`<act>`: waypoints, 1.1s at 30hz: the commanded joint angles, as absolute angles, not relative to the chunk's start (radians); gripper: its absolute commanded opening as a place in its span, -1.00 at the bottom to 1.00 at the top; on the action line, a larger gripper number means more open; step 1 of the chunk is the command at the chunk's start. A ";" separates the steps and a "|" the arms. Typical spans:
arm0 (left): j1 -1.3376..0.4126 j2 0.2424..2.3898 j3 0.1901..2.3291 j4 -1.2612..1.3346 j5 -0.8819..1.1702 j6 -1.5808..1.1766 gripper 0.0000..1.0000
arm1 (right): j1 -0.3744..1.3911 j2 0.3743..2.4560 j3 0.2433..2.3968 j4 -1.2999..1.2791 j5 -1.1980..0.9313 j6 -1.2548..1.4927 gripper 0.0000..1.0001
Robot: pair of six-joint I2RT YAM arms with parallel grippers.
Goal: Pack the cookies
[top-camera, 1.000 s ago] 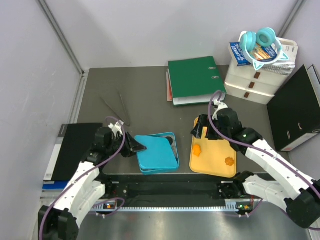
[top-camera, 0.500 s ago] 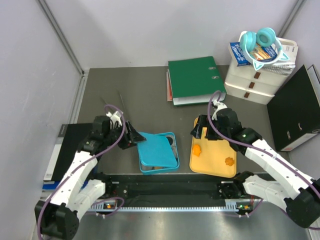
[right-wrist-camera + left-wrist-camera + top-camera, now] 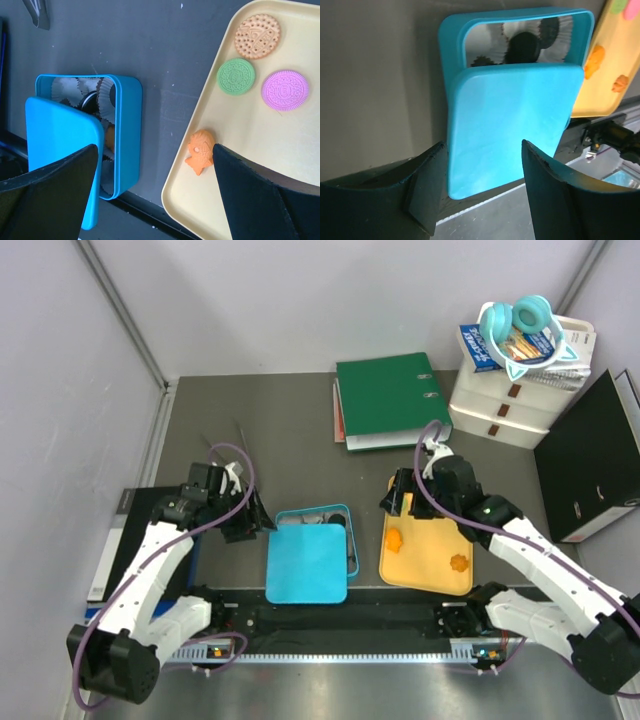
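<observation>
The blue tin (image 3: 315,511) (image 3: 125,130) lies between the arms, with its lid (image 3: 308,565) (image 3: 512,125) slid toward the near edge, so the far part shows paper liners and a black cookie (image 3: 522,45). On the yellow tray (image 3: 432,575) (image 3: 240,150) lie a tan cookie (image 3: 257,36), a green cookie (image 3: 236,76), a pink cookie (image 3: 285,90) and an orange cookie (image 3: 201,151) (image 3: 395,538); another orange cookie (image 3: 459,562) lies nearer. My left gripper (image 3: 257,523) (image 3: 484,145) is open and empty, left of the lid. My right gripper (image 3: 398,502) (image 3: 155,147) hangs open over the tray's left edge.
A green binder (image 3: 390,398) lies at the back. White drawers (image 3: 510,405) with headphones (image 3: 515,325) on top stand at the back right, beside a black binder (image 3: 590,460). A black folder (image 3: 150,530) lies at the left, metal tongs (image 3: 235,455) behind my left gripper.
My left gripper has opened, let go of the lid and pulled back to the left. The lid has dropped flat and slid toward the near edge. The right arm has stayed put.
</observation>
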State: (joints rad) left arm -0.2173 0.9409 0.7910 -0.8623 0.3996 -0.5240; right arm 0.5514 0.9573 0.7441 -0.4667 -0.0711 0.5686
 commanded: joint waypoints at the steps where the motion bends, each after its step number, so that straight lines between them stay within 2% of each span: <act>1: -0.213 0.940 0.853 -0.937 0.319 -0.492 0.30 | 0.541 0.969 0.736 -0.419 -0.078 0.557 0.93; 9: -0.215 0.945 0.845 -0.946 0.302 -0.514 0.28 | 0.541 0.976 0.739 -0.419 -0.100 0.551 0.94; 13: -0.215 0.934 0.851 -0.997 0.311 -0.514 0.26 | 0.540 0.983 0.739 -0.400 -0.188 0.522 0.93; 17: -0.216 0.885 0.861 -0.976 0.377 -0.532 0.13 | 0.574 1.000 0.736 -0.319 -0.342 0.506 0.78; 20: -0.221 0.859 0.850 -0.922 0.394 -0.571 0.05 | 0.656 1.026 0.773 -0.310 -0.334 0.486 0.58; 21: -0.222 0.859 0.847 -0.919 0.391 -0.583 0.00 | 0.676 1.037 0.784 -0.310 -0.328 0.479 0.41; 23: -0.224 0.868 0.835 -0.930 0.377 -0.587 -0.05 | 0.710 1.069 0.813 -0.308 -0.336 0.472 0.21; 24: -0.227 0.871 0.830 -0.940 0.349 -0.592 -0.08 | 0.719 1.080 0.821 -0.302 -0.357 0.469 -0.01; 25: -0.226 0.879 0.824 -0.949 0.328 -0.594 -0.13 | 0.736 1.100 0.827 -0.301 -0.367 0.468 -0.09; 26: -0.225 0.876 0.822 -0.962 0.312 -0.600 -0.16 | 0.745 1.110 0.840 -0.301 -0.373 0.465 -0.30; 33: -0.225 0.853 0.819 -0.963 0.203 -0.676 -0.42 | 0.790 1.154 0.862 -0.278 -0.428 0.463 -0.98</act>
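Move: The blue lid, askew on the near part of the cookie box, has its middle about 22 cm to the right hand's left, 11 cm back and 9 cm below; from the left hand it lies some 13 cm right, 7 cm back and 7 cm lower. Counted from the right hand, the box is 21 cm left and 6 cm back, the fish cookie 1 cm left and 4 cm back, the yellow tray's middle 8 cm right and 3 cm back, all some 12 cm down. The lid's right edge is what the right hand heads for: after a short wait it swings left and somewhat back, about 11 cm at level height, from over the tray towards the lid's far right corner, turning nearly 30 degrees counter-clockwise as its wide-open fingers shut almost fully. The empty left hand eases about 2 cm left and a little back, half closing its fingers. ##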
